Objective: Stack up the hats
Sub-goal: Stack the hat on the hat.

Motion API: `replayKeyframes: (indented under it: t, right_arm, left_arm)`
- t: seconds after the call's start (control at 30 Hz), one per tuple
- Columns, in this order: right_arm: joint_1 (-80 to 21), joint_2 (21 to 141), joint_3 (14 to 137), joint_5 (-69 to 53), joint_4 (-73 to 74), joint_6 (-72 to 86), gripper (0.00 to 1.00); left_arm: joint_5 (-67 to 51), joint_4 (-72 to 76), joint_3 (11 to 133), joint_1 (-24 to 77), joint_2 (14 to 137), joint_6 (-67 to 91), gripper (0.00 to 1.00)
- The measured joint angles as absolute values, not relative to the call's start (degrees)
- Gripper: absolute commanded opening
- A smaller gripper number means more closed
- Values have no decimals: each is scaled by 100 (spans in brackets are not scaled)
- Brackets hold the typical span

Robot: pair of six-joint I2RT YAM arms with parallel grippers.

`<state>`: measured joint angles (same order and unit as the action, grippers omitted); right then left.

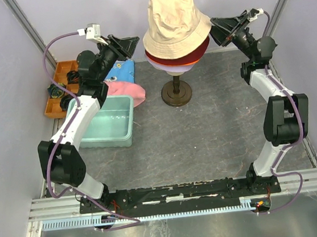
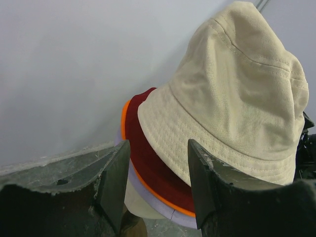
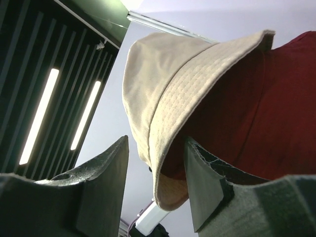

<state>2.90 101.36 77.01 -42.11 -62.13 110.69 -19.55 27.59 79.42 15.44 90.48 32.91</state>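
Several hats sit stacked on the mannequin head. The cream hat (image 1: 173, 19) is on top, with the dark red hat (image 1: 154, 58), an orange brim (image 2: 124, 118) and the lavender hat (image 1: 170, 68) under it. A pink hat (image 1: 128, 91) lies on the table at the left. My left gripper (image 1: 130, 44) hangs open just left of the stack, whose brims (image 2: 148, 148) show beyond its fingers (image 2: 116, 182). My right gripper (image 1: 217, 29) is open at the stack's right side. The cream brim (image 3: 163, 94) hangs loose between its jaws, above the dark red hat (image 3: 261, 113).
The mannequin's dark stand (image 1: 177, 93) is at the table's back centre. A teal bin (image 1: 106, 137) lies left of it, with a blue patterned cloth (image 1: 123, 71) behind the pink hat. An orange tray (image 1: 57, 84) sits at the far left by the wall.
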Motion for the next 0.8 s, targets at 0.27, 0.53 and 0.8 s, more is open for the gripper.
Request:
replayKeyframes:
  t: [0.27,0.53,0.8]
  right_arm:
    - [78,10206,7896,-4195,-6217,11100,0]
    - [67,10221,7883,-4195,-6224,11124,0]
    - [69,10221,7883,-4198,-6217,11124,0]
  left_arm:
    - [-1966,2663,8027,1544,9118,3295,63]
    - [-2029,2285,8020,1544,9111,3332,81]
    - [-2515,2364,7966,1516,9146,4268,85]
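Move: The tan hat sits tilted on the stack: its middle is some 13 cm left of the right hand, 3 cm ahead and slightly above. From the left hand it is about 16 cm right, 5 cm ahead and 5 cm up. The maroon hat under it lies some 15 cm right of the left hand, 4 cm ahead and 3 cm lower. The pink hat lies far below on the table, about 10 cm ahead and 4 cm left. Ease the right gripper about 2 cm left and a touch up onto the right edge of the tan brim, shut the fingers fully so their tips pinch the brim, then hold still. Meanwhile lower the left gripper about 2 cm, opening it wide, tip it down and swing it clockwise, finishing slightly right and back towards the brim's left side. ##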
